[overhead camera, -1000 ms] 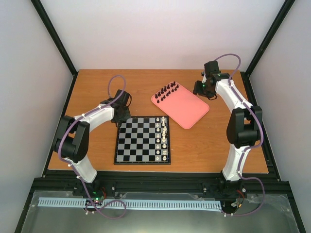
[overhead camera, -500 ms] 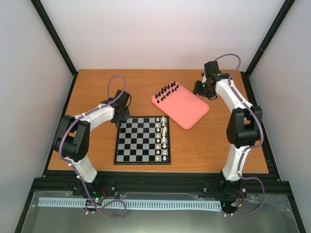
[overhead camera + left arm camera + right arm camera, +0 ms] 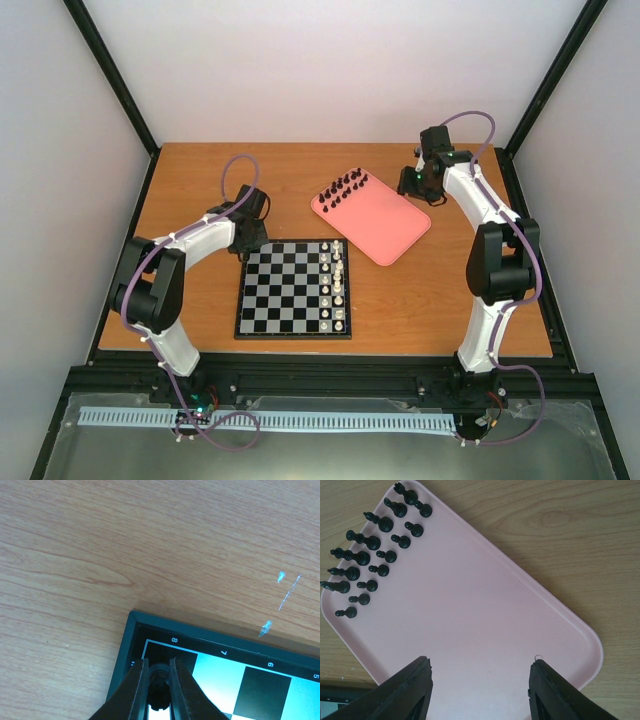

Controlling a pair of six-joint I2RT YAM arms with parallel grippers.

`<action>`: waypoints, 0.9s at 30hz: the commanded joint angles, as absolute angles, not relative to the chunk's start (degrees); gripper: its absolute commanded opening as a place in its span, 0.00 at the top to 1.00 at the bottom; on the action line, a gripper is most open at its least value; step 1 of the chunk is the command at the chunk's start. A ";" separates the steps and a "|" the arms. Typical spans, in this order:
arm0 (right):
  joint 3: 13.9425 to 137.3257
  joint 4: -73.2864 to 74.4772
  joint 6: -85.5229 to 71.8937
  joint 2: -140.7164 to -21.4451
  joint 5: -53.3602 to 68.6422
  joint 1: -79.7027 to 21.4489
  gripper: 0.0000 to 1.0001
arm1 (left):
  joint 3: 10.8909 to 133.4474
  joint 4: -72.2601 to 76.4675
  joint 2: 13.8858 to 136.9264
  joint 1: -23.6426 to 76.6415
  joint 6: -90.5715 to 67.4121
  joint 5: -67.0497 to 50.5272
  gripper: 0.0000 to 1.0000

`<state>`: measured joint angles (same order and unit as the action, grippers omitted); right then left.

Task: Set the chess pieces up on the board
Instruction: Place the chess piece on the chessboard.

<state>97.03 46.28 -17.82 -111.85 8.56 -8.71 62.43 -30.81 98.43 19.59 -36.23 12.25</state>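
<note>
The board [image 3: 272, 300] lies at the table's middle, with white pieces [image 3: 337, 285] lined up in its two right-hand columns. My left gripper [image 3: 249, 244] is at the board's far left corner. In the left wrist view this gripper [image 3: 158, 663] is shut on a black chess piece [image 3: 160, 685] just above the dark corner square by the "8" mark. Several more black chess pieces [image 3: 372, 555] stand in two rows at the far end of the pink tray [image 3: 485, 605]. My right gripper [image 3: 480, 666] hangs open over the tray's bare near end, holding nothing.
The pink tray [image 3: 385, 225] sits at an angle behind and to the right of the board. Bare wooden table [image 3: 150, 545] stretches beyond the board's corner. Black frame posts and white walls close in the table on three sides.
</note>
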 commanded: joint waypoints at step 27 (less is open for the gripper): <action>88.30 39.58 -19.90 -109.24 5.19 -11.66 0.38 | 46.33 -59.22 56.74 31.84 -58.06 14.98 0.99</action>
<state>88.55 40.62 -19.57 -111.68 7.14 -10.96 47.83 -55.35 58.00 30.24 -53.69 14.83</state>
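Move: Near the board's left edge, the near-left corner square lies about 19 cm back from the left hand, straight in line and some 3 cm below; this hand holds a black chess piece at the far-left corner square, about 3 cm underneath. The nearer file of white pieces centres about 16 cm right and 10 cm back. From the right hand, the near-left square is roughly 37 cm left, 29 cm back and 12 cm down. Keeping its pinch on the black chess piece, the left hand lifts it away from the far-left corner and carries it back along the board's left edge towards the near-left corner, about 15 cm back and 8 cm up, the rise coming early. The open right hand sinks some 4 cm over the pink tray, drawing back slightly. ##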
